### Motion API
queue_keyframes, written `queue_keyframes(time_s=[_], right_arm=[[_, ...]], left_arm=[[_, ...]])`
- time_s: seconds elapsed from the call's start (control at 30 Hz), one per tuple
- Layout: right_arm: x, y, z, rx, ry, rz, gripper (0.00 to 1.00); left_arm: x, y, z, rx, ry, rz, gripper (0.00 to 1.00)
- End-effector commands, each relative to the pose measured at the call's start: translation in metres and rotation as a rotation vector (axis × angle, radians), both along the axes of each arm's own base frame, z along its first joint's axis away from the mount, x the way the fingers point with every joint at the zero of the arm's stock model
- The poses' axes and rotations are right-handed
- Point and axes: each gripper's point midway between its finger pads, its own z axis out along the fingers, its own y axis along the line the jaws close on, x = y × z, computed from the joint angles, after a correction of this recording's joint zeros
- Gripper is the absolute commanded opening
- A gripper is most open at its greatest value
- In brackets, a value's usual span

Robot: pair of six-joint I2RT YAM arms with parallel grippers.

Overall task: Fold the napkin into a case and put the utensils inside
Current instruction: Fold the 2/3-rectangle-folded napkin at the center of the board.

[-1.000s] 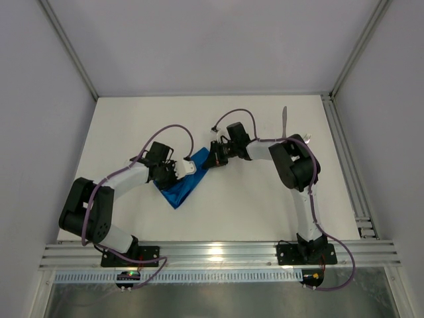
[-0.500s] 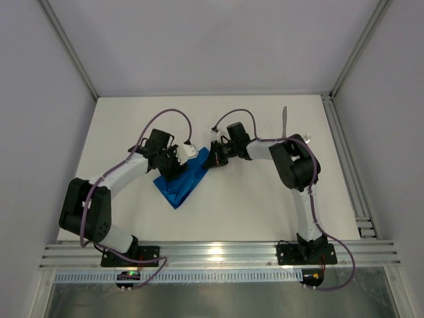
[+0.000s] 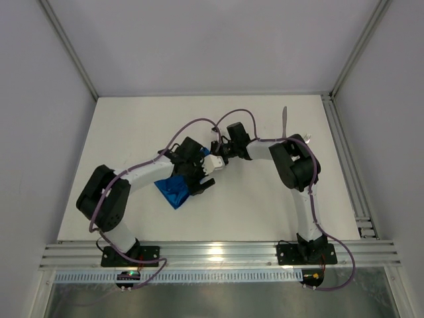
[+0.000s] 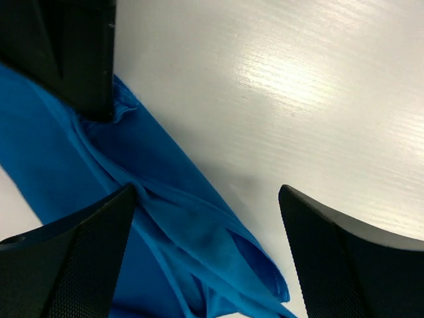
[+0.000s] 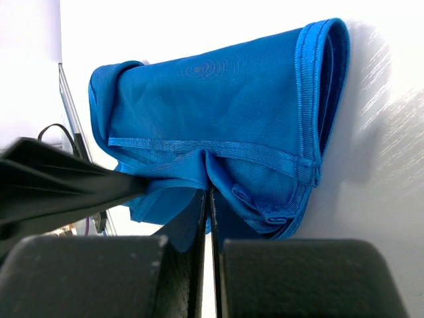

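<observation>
The bright blue napkin lies folded into a narrow, bunched strip on the white table, its upper end hidden under my left wrist. My left gripper hovers over that end, open wide, with the folded cloth between and under its fingers. My right gripper is shut on a fold of the napkin, pinching the hem at its fingertips. One silver utensil lies at the back right, and another peeks out beside the right arm's elbow.
The two grippers sit almost touching at the table's middle. A metal rail runs along the right edge of the white table, and grey walls enclose the back and sides.
My left gripper opened, let go of the napkin and swung right across it toward the right gripper. The right arm stayed still, holding the cloth.
</observation>
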Motion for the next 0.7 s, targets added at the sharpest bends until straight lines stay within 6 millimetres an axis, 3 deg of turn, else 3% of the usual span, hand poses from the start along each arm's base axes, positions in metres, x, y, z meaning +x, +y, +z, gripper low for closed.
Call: queue_keyframes(time_s=[0.0, 0.13, 0.23, 0.33, 0.43, 0.67], right_arm=[[-0.002, -0.012, -0.018, -0.090, 0.014, -0.031, 0.04], [-0.003, -0.013, -0.016, -0.087, 0.007, -0.027, 0.04], [-0.004, -0.013, -0.014, -0.086, -0.002, -0.020, 0.04], [-0.004, -0.013, -0.013, -0.084, -0.005, -0.015, 0.04], [-0.005, -0.013, -0.012, -0.083, -0.017, -0.008, 0.04], [-0.011, -0.015, -0.002, -0.078, -0.024, 0.027, 0.07]], left_arm=[[0.027, -0.010, 0.002, 0.013, -0.074, 0.101, 0.90], [0.040, 0.000, -0.011, 0.085, -0.110, 0.159, 0.82], [0.036, 0.003, -0.016, 0.101, -0.092, 0.146, 0.72], [0.029, 0.006, -0.018, 0.105, -0.070, 0.145, 0.41], [0.026, 0.010, -0.017, 0.108, -0.078, 0.141, 0.25], [0.024, 0.009, -0.008, 0.095, -0.093, 0.122, 0.09]])
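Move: The open left hand hovers over the folded napkin's right-hand edge; the spot to pinch lies about 2 cm ahead, 1 cm to the left and 3 cm below. The right gripper, already holding this edge, is some 6 cm ahead, 4 cm right and 3 cm lower. The napkin's near end is roughly 7 cm back and 9 cm left. From the right hand, the pinch spot is about 4 cm back and 5 cm left, at its height. The left fingers pinch the napkin's folded edge beside the right gripper: the hand first sinks about 3 cm while easing some 2 cm forward and slightly left, its wrist turning roughly 10 degrees, then the wide-open fingers close nearly shut on the cloth and it starts to rise by half a centimetre. The right hand keeps its hold, almost still. ##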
